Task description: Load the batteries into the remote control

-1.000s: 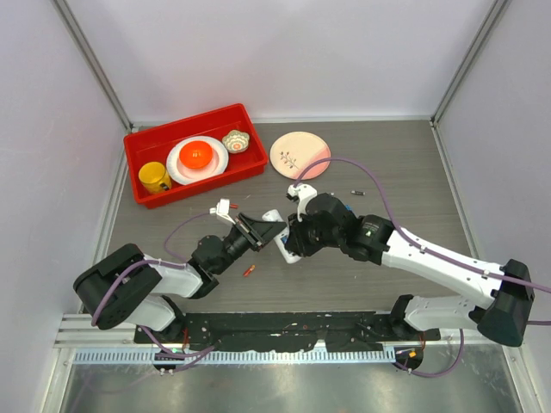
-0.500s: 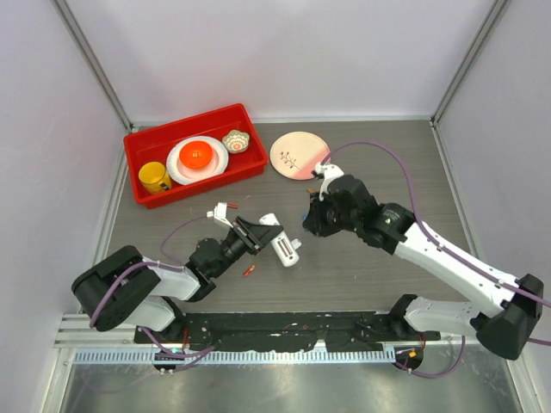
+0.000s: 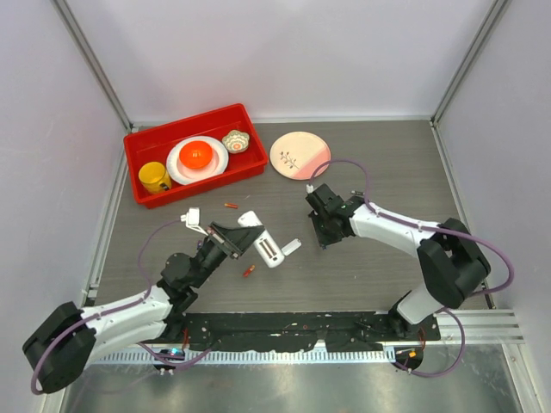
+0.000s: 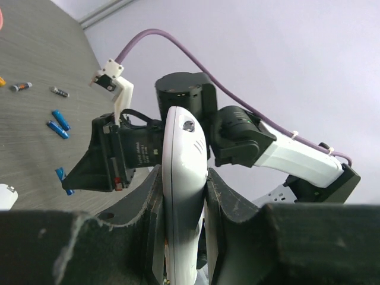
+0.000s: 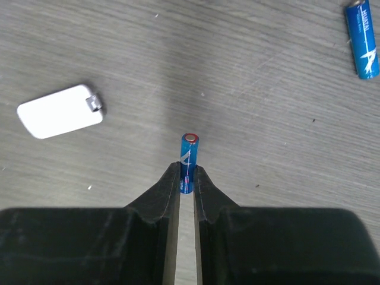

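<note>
My left gripper (image 4: 183,178) is shut on the white remote control (image 4: 184,148), which stands edge-on between its pads. From above, the remote control (image 3: 263,245) sticks out right of the left gripper (image 3: 239,242), its battery bay facing up. My right gripper (image 5: 187,172) is shut on a blue battery (image 5: 189,155) that juts past its fingertips, just above the table. The right gripper (image 3: 327,231) hangs right of the remote, apart from it. Another blue battery (image 5: 362,38) lies far right. Orange-red batteries (image 3: 249,271) (image 3: 231,206) lie near the remote.
The loose white cover piece (image 3: 291,248) (image 5: 59,111) lies between the two grippers. A red bin (image 3: 138,146) with a yellow cup, plate and bowl stands back left. A pink plate (image 3: 300,155) sits behind. A small dark battery (image 3: 356,192) lies right of it.
My right gripper has left the remote, swung right and come down over the table with the blue battery. The left arm has drawn back left with the remote.
</note>
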### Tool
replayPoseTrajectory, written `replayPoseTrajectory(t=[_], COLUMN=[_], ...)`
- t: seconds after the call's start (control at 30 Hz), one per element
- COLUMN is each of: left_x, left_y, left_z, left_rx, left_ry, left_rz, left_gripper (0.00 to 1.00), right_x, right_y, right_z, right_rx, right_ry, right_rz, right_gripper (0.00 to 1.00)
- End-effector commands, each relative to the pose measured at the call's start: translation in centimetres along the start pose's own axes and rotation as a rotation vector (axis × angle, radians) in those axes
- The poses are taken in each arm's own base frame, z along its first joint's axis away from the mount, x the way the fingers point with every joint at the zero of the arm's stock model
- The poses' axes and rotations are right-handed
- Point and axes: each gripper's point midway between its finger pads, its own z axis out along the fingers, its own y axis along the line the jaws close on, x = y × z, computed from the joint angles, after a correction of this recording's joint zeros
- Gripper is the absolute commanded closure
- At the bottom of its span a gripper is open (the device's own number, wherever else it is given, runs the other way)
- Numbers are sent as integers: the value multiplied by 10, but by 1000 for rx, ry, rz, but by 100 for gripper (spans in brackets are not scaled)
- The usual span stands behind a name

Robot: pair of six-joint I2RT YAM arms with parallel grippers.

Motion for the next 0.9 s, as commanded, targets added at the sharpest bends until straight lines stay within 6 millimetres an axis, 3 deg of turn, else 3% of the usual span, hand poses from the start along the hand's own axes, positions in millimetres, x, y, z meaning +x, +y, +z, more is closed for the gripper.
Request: replayPoseTrajectory(t=[0.0,0.23,0.33,0.43,0.57,0.87], left_x=[-6,-3,-2,-2,-2,1], left_y=[14,15,15,16,18,22], left_z=[-9,-14,-15,-15,-16,-13], left_rx=[-67,-60,-56,-59,-66,-70], left_ry=[-23,-11,-10,-10,-10,0], left_rz=[76,73,69,71,73,66], left_gripper=[100,100,100,100,100,100], right_x=[-22,-14,-11,-8,-5,11], right_y=[-1,1,0,0,2,0], right_z=[14,34,37,36,32,33], right_rx=[34,39,47,38,24,12], right_ry=[-70,-10,-3,0,-16,-18], right_rz=[-21,-26,-23,-13,20,60], right_gripper=[99,96,86,69,58,57])
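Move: The blue battery is still pinched in the right fingertips, a few centimetres above bare table; the spot where it goes down is about 4 cm below and 1 cm ahead and to the left. The white battery cover lies some 10 cm to the right hand's left and 1 cm back, a loose blue battery about 12 cm ahead and 9 cm to its right. From the left hand, which holds the remote up high, that spot lies roughly 21 cm right, 5 cm ahead and 23 cm below. The blue battery is lowered about 3 cm to the bare table beside the cover, the right hand easing 1.5 cm forward as it sinks; there the fingers open to either side and let go, and the hand stays low over the battery. Meanwhile the left hand keeps its grip on the remote and sinks some 3.5 cm. ##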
